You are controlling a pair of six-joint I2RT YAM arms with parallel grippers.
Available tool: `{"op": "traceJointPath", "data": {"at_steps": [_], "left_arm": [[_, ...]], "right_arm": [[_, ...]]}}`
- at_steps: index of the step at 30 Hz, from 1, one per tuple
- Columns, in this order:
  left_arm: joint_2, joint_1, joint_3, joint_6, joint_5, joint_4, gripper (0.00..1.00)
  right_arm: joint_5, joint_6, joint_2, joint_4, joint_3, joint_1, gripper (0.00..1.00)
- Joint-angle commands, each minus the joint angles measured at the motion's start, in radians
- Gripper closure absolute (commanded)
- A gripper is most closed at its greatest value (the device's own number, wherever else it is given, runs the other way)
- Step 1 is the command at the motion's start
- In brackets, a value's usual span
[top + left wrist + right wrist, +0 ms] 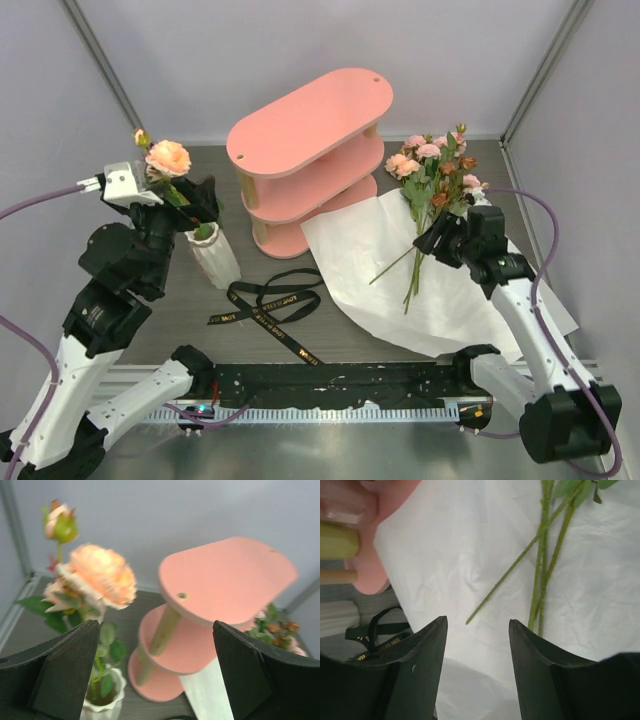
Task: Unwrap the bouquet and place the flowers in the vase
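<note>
The white ribbed vase (217, 258) stands left of centre with one peach rose (168, 157) and a bud upright in it. My left gripper (203, 200) hovers well above the vase rim, level with the rose head, jaws wide open and holding nothing. In the left wrist view the rose (101, 575) and vase (106, 706) sit by the left finger (65, 672). The remaining flowers (436, 170) lie on the flattened white paper (350, 250), stems (543, 580) pointing towards me. My right gripper (432, 240) hangs open over those stems (412, 275), gripping nothing.
The pink three-tier shelf (310, 130) stands at the back centre, just right of the vase. The untied black ribbon (265, 305) lies on the table in front of it. Grey walls enclose the table on three sides.
</note>
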Motion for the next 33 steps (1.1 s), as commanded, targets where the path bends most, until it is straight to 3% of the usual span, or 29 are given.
{"op": "traceJointPath", "data": {"at_steps": [1, 4, 6, 11, 18, 23, 33], "left_arm": [[0.015, 0.002, 0.062, -0.033, 0.394, 0.034, 0.00], [0.066, 0.002, 0.060, -0.036, 0.523, 0.043, 0.00], [0.124, 0.003, 0.068, -0.035, 0.625, 0.020, 0.00], [0.233, 0.002, 0.079, -0.015, 0.862, -0.058, 0.00], [0.172, 0.002, -0.052, -0.066, 0.899, 0.022, 0.00], [0.155, 0.002, -0.085, -0.063, 0.891, 0.020, 0.00], [0.179, 0.002, -0.082, -0.086, 0.907, 0.042, 0.00]], "right_arm": [[0.205, 0.044, 0.164, -0.044, 0.109, 0.003, 0.42], [0.294, 0.070, 0.252, -0.043, 0.156, 0.002, 0.46], [0.252, 0.087, 0.342, -0.014, 0.184, 0.003, 0.57], [0.201, 0.179, 0.492, 0.066, 0.201, 0.005, 0.60], [0.314, 0.305, 0.563, 0.196, 0.152, 0.003, 0.62], [0.377, 0.296, 0.603, 0.225, 0.170, 0.000, 0.63], [0.360, 0.291, 0.736, 0.241, 0.233, -0.037, 0.68]]}}
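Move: Below the right hand the bouquet's stems cross about 12 cm ahead, 5 cm to its right and 15 cm down; the flower heads lie some 20 cm farther out than that crossing and 5 cm farther right. From the left hand that crossing is roughly 16 cm ahead, 53 cm to the right and 41 cm below. The vase stands about 6 cm ahead of the left hand, 4 cm left and 30 cm below; the pink shelf 26 cm ahead, 22 cm right, 24 cm below; the black ribbon level with it, 12 cm right, 42 cm below. Reaching down and forward onto the bouquet, the right hand sinks about 12 cm and goes 10 cm out, drifting right, tips its fingers down some 20 degrees, turns clockwise and partly closes them over the stems; touch can't be seen. The left hand, empty and wide open, rises briefly, swings 16 cm right, away from the vase towards the bouquet, sinks and turns clockwise about 50 degrees to face it, then nearly stops. ##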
